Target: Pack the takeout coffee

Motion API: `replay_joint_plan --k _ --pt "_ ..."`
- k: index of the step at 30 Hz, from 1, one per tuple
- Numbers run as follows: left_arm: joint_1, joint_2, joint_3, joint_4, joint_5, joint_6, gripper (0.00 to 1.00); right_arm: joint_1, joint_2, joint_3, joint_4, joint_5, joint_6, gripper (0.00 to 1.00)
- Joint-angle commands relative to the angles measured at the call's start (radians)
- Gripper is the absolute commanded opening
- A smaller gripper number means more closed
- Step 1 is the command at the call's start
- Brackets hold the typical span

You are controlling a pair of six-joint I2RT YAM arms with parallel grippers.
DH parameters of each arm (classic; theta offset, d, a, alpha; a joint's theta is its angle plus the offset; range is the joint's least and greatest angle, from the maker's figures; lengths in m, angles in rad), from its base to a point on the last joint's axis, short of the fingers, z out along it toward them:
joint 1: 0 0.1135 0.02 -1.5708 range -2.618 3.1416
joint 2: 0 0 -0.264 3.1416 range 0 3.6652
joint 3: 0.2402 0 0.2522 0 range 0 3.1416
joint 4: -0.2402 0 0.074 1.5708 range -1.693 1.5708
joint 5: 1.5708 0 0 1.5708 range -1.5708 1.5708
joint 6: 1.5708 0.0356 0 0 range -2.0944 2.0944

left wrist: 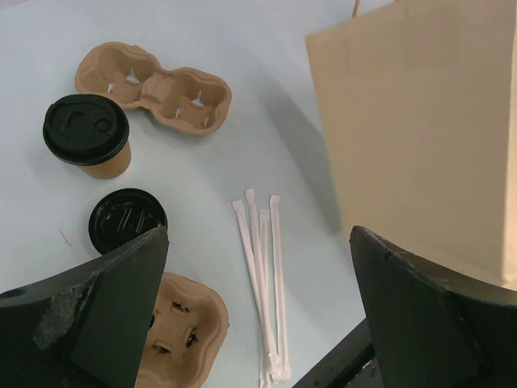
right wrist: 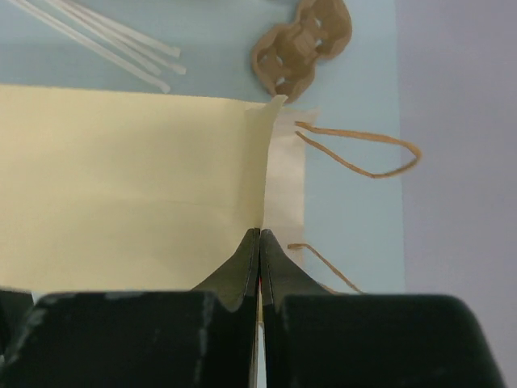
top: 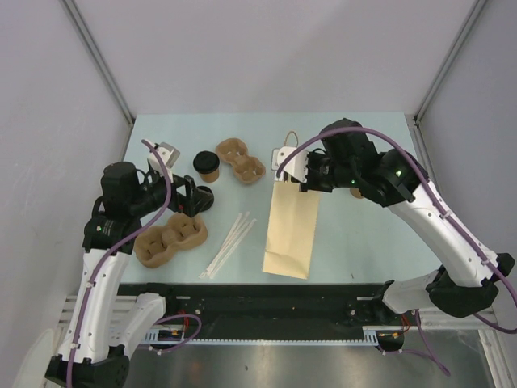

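Observation:
The takeout coffee, a brown paper cup with a black lid, stands upright at the back left of the table. My left gripper hovers open just in front of it, over a loose black lid, with nothing between its fingers. A tan paper bag is held up at a slant in the middle, its mouth toward the back. My right gripper is shut on the upper edge of the bag's mouth, and the bag's cord handle sticks out from the mouth above the table.
One pulp cup carrier lies just right of the coffee. A second carrier lies near the front left. Several wrapped straws lie between that carrier and the bag.

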Motion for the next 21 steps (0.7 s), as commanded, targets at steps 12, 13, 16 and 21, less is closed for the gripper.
replay_joint_plan --k 12,13,16,21 --pt "0.01 0.01 0.009 0.043 -0.034 -0.031 0.99 0.134 -0.096 -0.128 0.083 0.311 -0.161 0.0" --pt "0.01 0.008 0.003 0.043 -0.034 -0.031 1.0 0.152 -0.117 -0.154 0.081 0.32 -0.16 0.0" --pt "0.012 0.011 -0.006 0.048 -0.034 -0.034 0.99 0.217 -0.144 -0.275 0.083 0.34 -0.153 0.0" --pt "0.012 0.008 -0.005 0.043 -0.036 -0.028 1.0 0.256 -0.124 -0.318 0.026 0.295 -0.086 0.0"
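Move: The paper bag, already gripped by its rim, is bound for bare table some 34 cm below the right hand and about 4 cm to its right, roughly level with it. The straws lie about 16 cm to this hand's left and 1 cm back, the empty cup tray about 28 cm ahead and 13 cm left, the cup stack about 18 cm ahead and 26 cm right. From the left hand that spot is about 25 cm right, level, and 28 cm below. The paper bag hangs from the right hand's shut fingers, which keep their pinch on its near rim throughout. After a small shift to the right, the right hand hovers, then lowers the bag about 6 cm towards the bare table, drawing back some 3 cm, while the wrist turns roughly 20 degrees and the fingers point more steeply down. ##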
